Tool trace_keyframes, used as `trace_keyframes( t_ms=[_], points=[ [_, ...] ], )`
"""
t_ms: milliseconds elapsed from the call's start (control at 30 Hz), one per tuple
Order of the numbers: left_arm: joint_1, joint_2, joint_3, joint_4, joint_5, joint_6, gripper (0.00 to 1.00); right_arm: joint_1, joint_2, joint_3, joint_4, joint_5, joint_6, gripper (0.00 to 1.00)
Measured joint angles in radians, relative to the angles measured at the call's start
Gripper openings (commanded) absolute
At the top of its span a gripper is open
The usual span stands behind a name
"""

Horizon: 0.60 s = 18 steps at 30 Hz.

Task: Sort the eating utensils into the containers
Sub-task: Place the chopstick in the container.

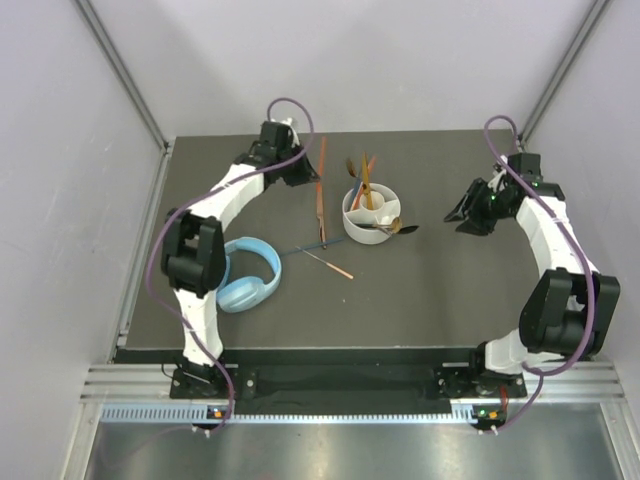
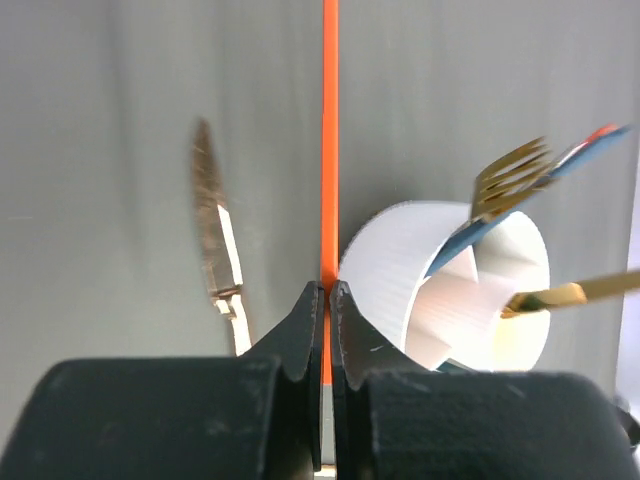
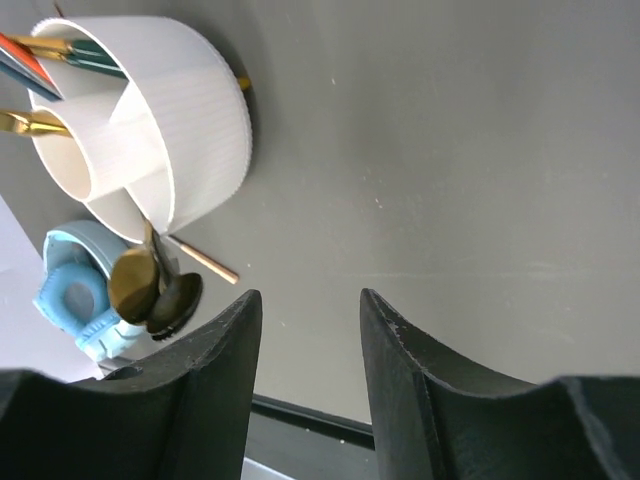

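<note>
My left gripper (image 2: pixel 328 290) is shut on a thin orange chopstick (image 2: pixel 329 150), which runs straight out from the fingertips, left of the white divided container (image 2: pixel 400 270). From above, this gripper (image 1: pixel 305 172) is at the table's back, left of the container (image 1: pixel 352 222). A gold fork (image 2: pixel 512 175), a teal chopstick (image 2: pixel 455 248) and a gold handle (image 2: pixel 570 293) stick out of the container. A bronze and a black spoon head (image 3: pixel 150 288) poke past its rim. My right gripper (image 3: pixel 310 300) hangs open and empty, right of the container (image 3: pixel 190 110).
A bronze utensil (image 2: pixel 215 240) lies on the mat in front of the held chopstick. A teal chopstick (image 1: pixel 300 248) and a copper-tipped one (image 1: pixel 330 264) lie in front of the container. Light blue headphones (image 1: pixel 248 273) sit at the front left, beside the left arm.
</note>
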Motion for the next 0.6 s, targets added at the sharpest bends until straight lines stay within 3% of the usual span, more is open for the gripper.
trace_keyframes(
  t_ms=[300,600],
  points=[
    [0.022,-0.164,-0.071,0.106,-0.012,-0.012,0.0,0.075,0.099,0.162,-0.012,0.006,0.012,0.44],
    [-0.138,-0.175,-0.19,0.202,0.002,0.044,0.0,0.109,0.196,0.259,-0.027,0.004,-0.003,0.44]
  ],
)
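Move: My left hand already holds the orange chopstick. The container it is bound for stands about 12 cm to the right, 5 cm nearer my base, its middle some 7 cm lower. A copper fork lies on the table almost below, 3 cm back; a blue stick lies roughly 14 cm back and 3 cm left, both about 12 cm down. From my empty right hand the container is some 17 cm left, 9 cm ahead and 8 cm down. I lift the chopstick about 8 cm with my left hand, swinging slightly left first, then carry it rightward and back towards the container, sinking some 3 cm at the end. The fingers keep their pinch while the wrist tips up about 10 degrees and turns a little clockwise. Meanwhile my empty, half-open right hand eases some 5 cm forward and 3 cm left towards the container. ##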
